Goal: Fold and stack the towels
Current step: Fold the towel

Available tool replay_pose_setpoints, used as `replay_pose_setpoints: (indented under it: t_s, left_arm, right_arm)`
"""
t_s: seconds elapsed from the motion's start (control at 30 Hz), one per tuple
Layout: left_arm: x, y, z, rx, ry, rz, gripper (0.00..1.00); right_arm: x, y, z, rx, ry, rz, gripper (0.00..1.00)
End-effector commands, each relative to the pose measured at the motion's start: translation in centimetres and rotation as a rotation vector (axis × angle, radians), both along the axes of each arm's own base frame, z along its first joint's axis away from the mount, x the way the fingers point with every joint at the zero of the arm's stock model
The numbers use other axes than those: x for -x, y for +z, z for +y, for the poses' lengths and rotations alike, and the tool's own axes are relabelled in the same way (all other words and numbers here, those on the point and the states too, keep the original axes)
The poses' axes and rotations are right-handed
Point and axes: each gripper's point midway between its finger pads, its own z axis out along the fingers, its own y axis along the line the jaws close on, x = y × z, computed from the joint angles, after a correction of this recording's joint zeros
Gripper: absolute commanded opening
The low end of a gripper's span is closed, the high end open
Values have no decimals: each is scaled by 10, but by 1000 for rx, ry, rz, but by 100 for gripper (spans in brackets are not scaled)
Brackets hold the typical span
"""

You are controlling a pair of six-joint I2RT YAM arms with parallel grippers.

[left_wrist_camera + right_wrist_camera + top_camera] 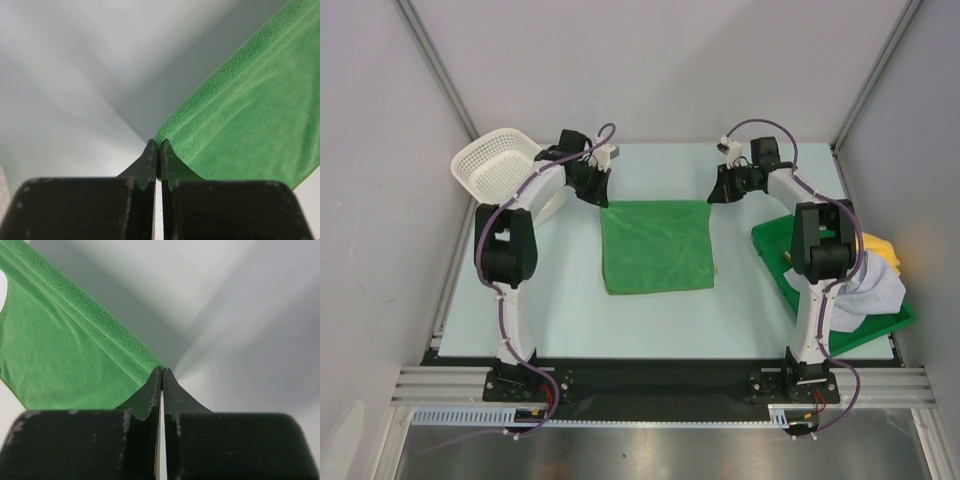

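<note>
A green towel (655, 245) is spread in the middle of the table, roughly square, its far edge held up off the table by both grippers. My left gripper (601, 196) sits at its far left corner. In the left wrist view the jaws (159, 145) are shut, with the corner of the green towel (250, 115) pinched at their tips. My right gripper (714, 193) sits at the far right corner. Its jaws (162, 371) are shut too, on the green towel (55, 355) at that corner. Further towels, a white one (875, 288) and a yellow one (882, 248), lie bunched at the right.
A green plastic tray (772, 238) stands at the right edge under the bunched towels, partly behind the right arm. A white mesh basket (498, 165) stands tilted at the far left, close to the left arm. Grey walls enclose the table.
</note>
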Motion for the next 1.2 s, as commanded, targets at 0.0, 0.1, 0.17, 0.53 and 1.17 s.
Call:
replay_pose_setpoints:
  t_s: [0.0, 0.1, 0.17, 0.53, 1.17]
  left_arm:
    - [-1, 29, 3, -40, -16, -114, 0]
    - [10, 28, 2, -58, -18, -119, 0]
    - [18, 31, 2, -75, -13, -134, 0]
    - [62, 40, -1, -78, 18, -164, 0]
    - [146, -2, -11, -66, 28, -15, 0]
  right_arm:
    - [-6, 42, -8, 20, -24, -140, 0]
    - [10, 44, -9, 13, -40, -128, 0]
    - [24, 44, -9, 5, -54, -123, 0]
    - [81, 43, -9, 23, -136, -97, 0]
    - [149, 25, -7, 5, -249, -4, 0]
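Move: I hold the green towel's far edge pinched between both hands, roughly 7 cm above the table. The near edge I'm taking it to lies about 20 cm back from my left hand, its left corner 2 cm to the right. From my right hand its right corner is 21 cm back and 1 cm right. The white basket stands some 26 cm left and 9 cm ahead of my left hand; the green bin some 33 cm right and 18 cm back of my right. I draw both hands back together towards the towel's near edge, about 15 cm, keeping both shut grips on the far edge and carrying it over the towel lying below. My left hand rises slightly, then sinks about 3 cm; my right lifts 3 cm before easing 2 cm lower, its wrist turning some 10 degrees clockwise. ##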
